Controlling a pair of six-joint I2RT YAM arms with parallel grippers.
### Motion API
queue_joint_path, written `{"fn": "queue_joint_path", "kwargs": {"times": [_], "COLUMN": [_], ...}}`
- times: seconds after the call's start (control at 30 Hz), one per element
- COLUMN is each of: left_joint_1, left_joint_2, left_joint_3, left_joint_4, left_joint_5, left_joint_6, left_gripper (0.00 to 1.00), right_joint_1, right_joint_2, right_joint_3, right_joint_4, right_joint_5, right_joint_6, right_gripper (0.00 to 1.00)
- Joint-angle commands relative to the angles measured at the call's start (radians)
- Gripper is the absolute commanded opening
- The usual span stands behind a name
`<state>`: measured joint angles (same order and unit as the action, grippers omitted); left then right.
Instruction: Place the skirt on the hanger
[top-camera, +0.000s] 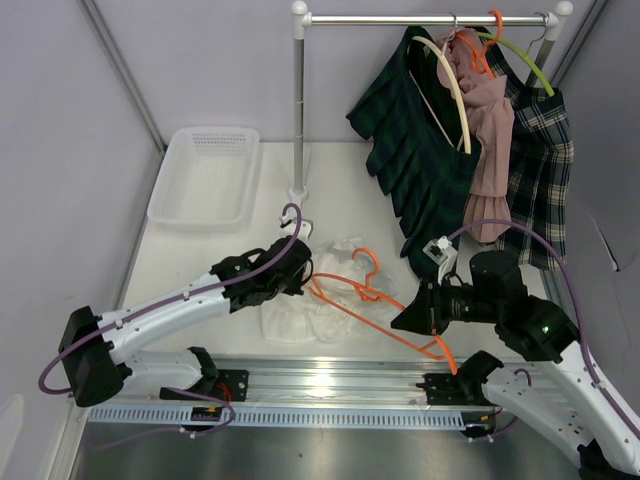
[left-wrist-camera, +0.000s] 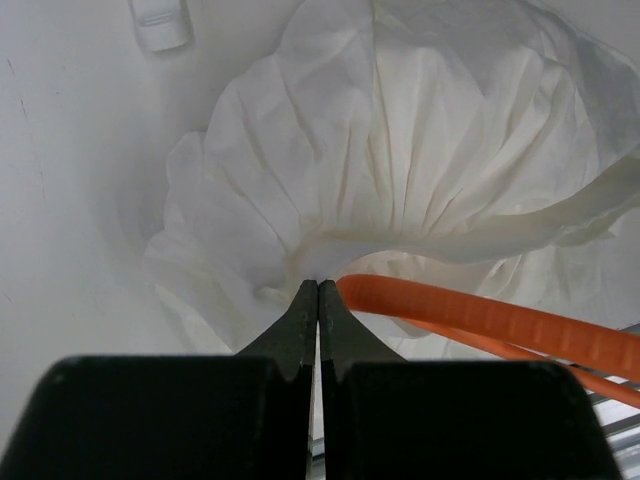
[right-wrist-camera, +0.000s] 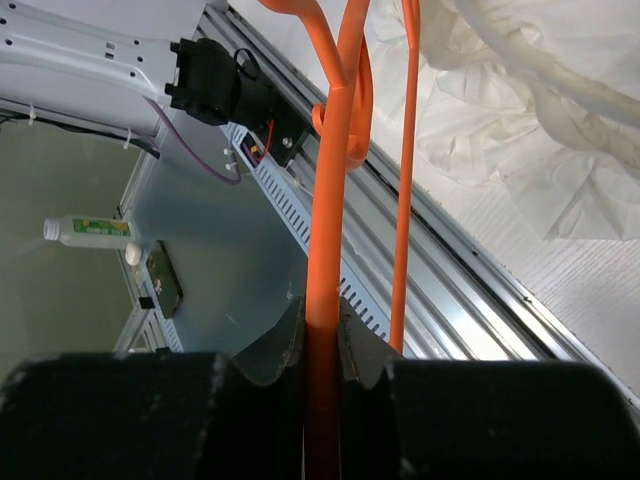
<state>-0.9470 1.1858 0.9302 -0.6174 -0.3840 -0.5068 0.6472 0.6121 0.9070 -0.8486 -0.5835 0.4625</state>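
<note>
The white skirt (top-camera: 292, 322) lies crumpled on the table at front centre; it also fills the left wrist view (left-wrist-camera: 400, 150). An orange hanger (top-camera: 440, 350) lies slanted across it, hook toward the rack. My left gripper (top-camera: 308, 272) is at the skirt's far edge; in its wrist view the gripper (left-wrist-camera: 317, 285) has its jaws pressed together on the gathered waistband, with the hanger's arm (left-wrist-camera: 500, 322) just to the right. My right gripper (top-camera: 408, 318) is shut on the orange hanger's bar (right-wrist-camera: 325, 200), its jaws (right-wrist-camera: 322, 305) clamping it from both sides.
A white basket (top-camera: 205, 175) sits at the back left. A clothes rack (top-camera: 298, 110) stands at the back with a dark green plaid skirt (top-camera: 420, 150), a pink garment (top-camera: 487, 130) and a checked garment (top-camera: 538, 180). An aluminium rail (top-camera: 330, 385) runs along the front edge.
</note>
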Motion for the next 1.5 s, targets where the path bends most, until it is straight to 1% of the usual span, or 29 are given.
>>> {"fn": "queue_joint_path", "kwargs": {"times": [0.0,0.27,0.43,0.57,0.7,0.87,1.07,1.37,1.43,1.47], "left_joint_1": [-0.004,-0.006,-0.006,-0.007,-0.009,-0.013,-0.027,-0.041,-0.041,-0.041], "left_joint_2": [-0.035,-0.051,-0.078,-0.095,-0.118,-0.163,-0.184,-0.192,-0.189,-0.184], "left_joint_3": [0.032,0.068,0.088,0.105,0.113,0.114,0.104,0.000,-0.008,-0.013], "left_joint_4": [-0.001,-0.013,-0.024,-0.039,-0.051,-0.044,-0.024,0.122,0.142,0.145], "left_joint_5": [0.026,0.066,0.095,0.109,0.114,0.135,0.157,0.186,0.169,0.163], "left_joint_6": [0.025,0.040,0.050,0.053,0.056,0.059,0.059,0.079,0.079,0.082], "left_gripper": [0.00,0.00,0.00,0.00,0.00,0.00,0.00,0.00,0.01,0.05], "right_joint_1": [0.031,0.112,0.163,0.206,0.264,0.330,0.347,0.355,0.356,0.356], "right_joint_2": [0.006,0.028,0.029,0.076,0.129,0.156,0.190,0.245,0.248,0.244], "right_joint_3": [-0.011,-0.031,-0.052,-0.059,-0.065,-0.106,-0.152,-0.215,-0.227,-0.240], "right_joint_4": [0.077,0.118,0.215,0.276,0.292,0.354,0.447,0.608,0.621,0.638], "right_joint_5": [0.027,0.148,0.180,0.203,0.315,0.405,0.467,0.462,0.467,0.470], "right_joint_6": [-0.010,-0.044,-0.059,-0.077,-0.099,-0.108,-0.108,-0.099,-0.096,-0.090], "right_gripper": [0.00,0.00,0.00,0.00,0.00,0.00,0.00,0.00,0.00,0.00]}}
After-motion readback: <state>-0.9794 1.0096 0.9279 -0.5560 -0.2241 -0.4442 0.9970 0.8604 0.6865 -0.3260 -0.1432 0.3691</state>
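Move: Some 13 cm to the left of the right hand, 7 cm ahead and about 12 cm below, lies the white skirt's waist opening. The orange hanger's hook stands about 10 cm ahead of that hand and 7 cm left. The left hand already pinches the waistband; the hanger's leading end is barely 2 cm to its right and 1 cm ahead, about level, and the rail stand's foot some 10 cm ahead, 2 cm left, 5 cm lower. Feeding the hanger's leading end into the skirt's waist, the right hand keeps its grip on the orange arm and goes left and down about 7 cm each and forward 5 cm, rolling some 15 degrees. The left hand, still pinching the waistband, lifts it about 6 cm while easing back and right 2–3 cm and turning slightly clockwise, then sinks 1 cm. ##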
